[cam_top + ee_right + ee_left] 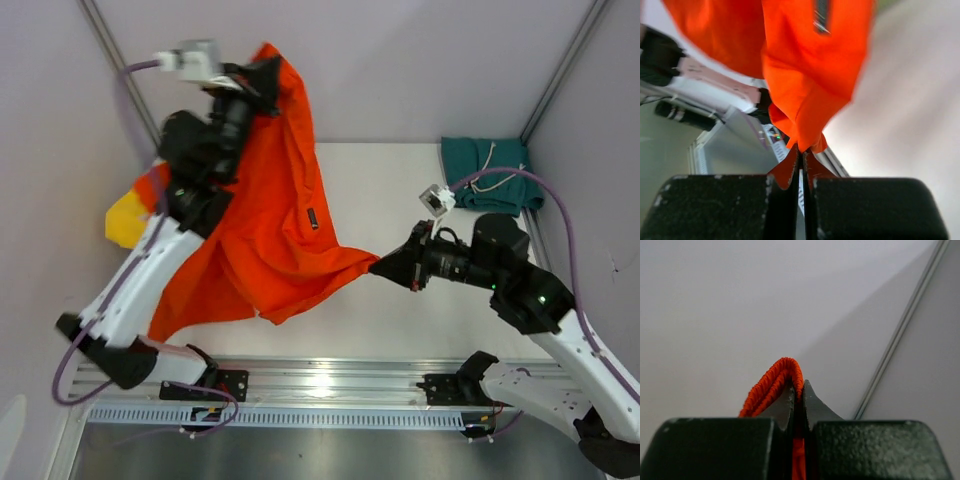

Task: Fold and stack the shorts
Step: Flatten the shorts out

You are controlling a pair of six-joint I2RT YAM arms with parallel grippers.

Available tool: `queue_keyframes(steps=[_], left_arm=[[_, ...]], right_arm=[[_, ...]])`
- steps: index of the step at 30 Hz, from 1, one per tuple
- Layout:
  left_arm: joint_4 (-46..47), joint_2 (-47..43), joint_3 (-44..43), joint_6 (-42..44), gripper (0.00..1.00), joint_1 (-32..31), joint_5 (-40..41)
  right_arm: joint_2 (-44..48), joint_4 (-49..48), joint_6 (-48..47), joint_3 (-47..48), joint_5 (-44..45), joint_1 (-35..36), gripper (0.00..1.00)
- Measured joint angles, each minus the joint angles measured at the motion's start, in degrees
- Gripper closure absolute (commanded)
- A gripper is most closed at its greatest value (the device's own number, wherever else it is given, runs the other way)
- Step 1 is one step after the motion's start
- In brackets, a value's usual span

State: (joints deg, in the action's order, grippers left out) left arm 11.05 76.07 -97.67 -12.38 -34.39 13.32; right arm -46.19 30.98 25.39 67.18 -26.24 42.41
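The bright orange shorts point(270, 210) hang in the air between both arms, spread like a sheet. My left gripper point(262, 72) is raised high at the back left and shut on the ribbed waistband point(774, 382), which curls over its fingertips. My right gripper point(378, 267), low over the middle of the table, is shut on a corner of the orange shorts point(807, 75); the cloth bunches right at its closed tips point(801, 150). A folded teal pair of shorts point(490, 172) with a white drawstring lies at the back right corner of the table.
A yellow cloth point(128, 218) shows at the left, partly behind the left arm. The white table point(400, 320) ends at a metal rail point(330, 385) near the arm bases. Enclosure walls and frame posts point(565, 70) close in the back.
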Motion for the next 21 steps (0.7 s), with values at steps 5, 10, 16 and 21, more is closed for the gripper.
queue_keyframes(steps=[5,10,16,21], left_arm=[[-7.28,5.05,9.42,1.36,1.0,0.0,0.04],[-8.98,-0.83,9.81,1.99,1.0,-0.33,-0.22],[-8.35,-16.04,9.18,2.23,1.0,-1.77,-2.99],[-7.82,-25.38,8.04,0.81,1.0,-2.1,-6.49]], right_arm=[[-2.32,0.76,0.09,-3.32,-1.75,-4.96,1.0],[-0.46,-0.57,0.17,-3.17,-5.38,-6.67,1.0],[3.74,-1.4,1.16,-2.97,-9.77,-6.69,1.0],[8.79,-2.29,2.21,-2.32,-14.73,-6.58,1.0]])
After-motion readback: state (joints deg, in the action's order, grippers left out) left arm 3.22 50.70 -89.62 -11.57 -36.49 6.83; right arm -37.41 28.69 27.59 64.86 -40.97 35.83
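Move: The left fingers still hold the ribbed waistband of the orange shorts high over the table, the right fingers another end. The clear middle of the table lies some 61 cm below the left hand, about 10 cm right and 2 cm ahead; from the right hand it is about 24 cm ahead, 6 cm left and 37 cm down. The yellow shorts are about 32 cm left of the left hand and 8 cm ahead; the folded teal shorts are roughly 46 cm ahead of the right hand and 39 cm right. The left hand snaps the held waistband down about 15 cm with a little forward, its fingers tipping down some 20 degrees, then reverses into a long pull of about 20 cm back towards the base, nearly as much up, and left, fingers tilting up again past where they began. The right hand keeps its pinch and follows on a smaller scale, dipping forward and down a few centimetres, then drawing back about 7 cm, up and slightly right, so that the hands end farther apart across the cloth. ##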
